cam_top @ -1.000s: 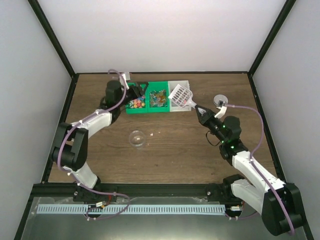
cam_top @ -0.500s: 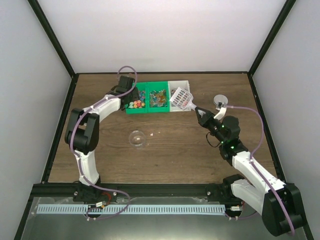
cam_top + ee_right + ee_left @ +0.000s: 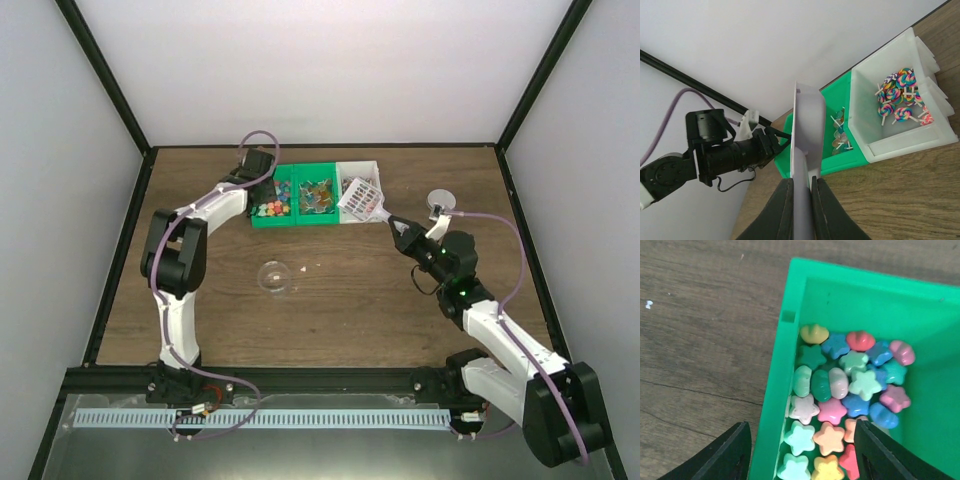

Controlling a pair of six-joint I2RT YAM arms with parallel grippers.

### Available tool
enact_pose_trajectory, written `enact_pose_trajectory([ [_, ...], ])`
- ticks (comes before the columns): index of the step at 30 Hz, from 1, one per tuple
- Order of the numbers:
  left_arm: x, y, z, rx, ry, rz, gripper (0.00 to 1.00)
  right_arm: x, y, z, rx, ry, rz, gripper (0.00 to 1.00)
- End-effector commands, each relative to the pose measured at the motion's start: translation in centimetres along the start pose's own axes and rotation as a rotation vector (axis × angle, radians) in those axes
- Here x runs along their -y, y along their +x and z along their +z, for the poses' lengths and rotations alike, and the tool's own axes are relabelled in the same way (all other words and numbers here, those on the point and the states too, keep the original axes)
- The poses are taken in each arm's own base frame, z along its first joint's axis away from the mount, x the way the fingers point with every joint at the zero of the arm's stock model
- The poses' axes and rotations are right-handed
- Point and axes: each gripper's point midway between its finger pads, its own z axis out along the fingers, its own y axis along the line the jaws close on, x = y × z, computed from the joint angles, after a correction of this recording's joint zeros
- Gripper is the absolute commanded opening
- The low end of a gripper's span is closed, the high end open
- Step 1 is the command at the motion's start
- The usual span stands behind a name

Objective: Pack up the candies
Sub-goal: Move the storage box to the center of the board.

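Note:
The candies (image 3: 850, 385), small stars and ovals in pink, blue, green, orange and yellow, fill the left compartment of a green bin (image 3: 781, 365). My left gripper (image 3: 802, 452) is open just above them. One finger is outside the bin's left wall over the table and the other is over the candies. From above, the left gripper (image 3: 265, 190) hangs over the candies (image 3: 272, 208). My right gripper (image 3: 801, 192) is shut on the handle of the white scoop (image 3: 807, 125). The scoop (image 3: 360, 196) is tilted over the bins, and the right gripper (image 3: 398, 226) is to the right and in front of it.
A white bin (image 3: 940, 132) of swirl lollipops adjoins the green bin's middle compartment (image 3: 840, 135), which holds wrapped sweets. On the table stand a small clear bowl (image 3: 273, 277) and a round lid (image 3: 439, 201). Black frame posts and white walls surround the table.
My left arm has come down, bringing its gripper over the left candy compartment. The right gripper and scoop have barely moved.

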Motion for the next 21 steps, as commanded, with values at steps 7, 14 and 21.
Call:
enact_pose_trajectory([
  [7, -1.1, 1.4, 1.6, -0.03, -0.079, 0.01, 0.22, -0.3, -0.5, 0.1, 0.019, -0.013, -0.015, 0.01],
  [14, -3.0, 1.7, 0.4, 0.016, -0.142, -0.066, 0.05, -0.7, -0.2, 0.1, 0.005, -0.041, 0.006, 0.01],
  [21, -4.2, 3.7, -1.5, 0.02, -0.15, -0.172, 0.06, -0.9, 0.0, -0.1, -0.005, -0.057, 0.02, 0.01],
])
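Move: My left hand hangs open just above the storage box's left wall. The wall runs fore and aft between the fingers, about 1 cm to the left, its middle 2 cm ahead and 6 cm down. The box's middle is some 15 cm to the right; the star-candy compartment is 5 cm right, 2 ahead. The clear jar sits about 18 cm back, 5 right. From my right hand, which still holds the scoop, the left wall is roughly 20 cm ahead, 32 left, 19 down. I sink my left hand about 2.5 cm over the storage box's left wall and close the fingers until they pinch it, one inside the star-candy compartment and one outside. Then, staying level, I drag that end back towards me some 2.5 cm and a little left, turning the hand slightly counter-clockwise. ##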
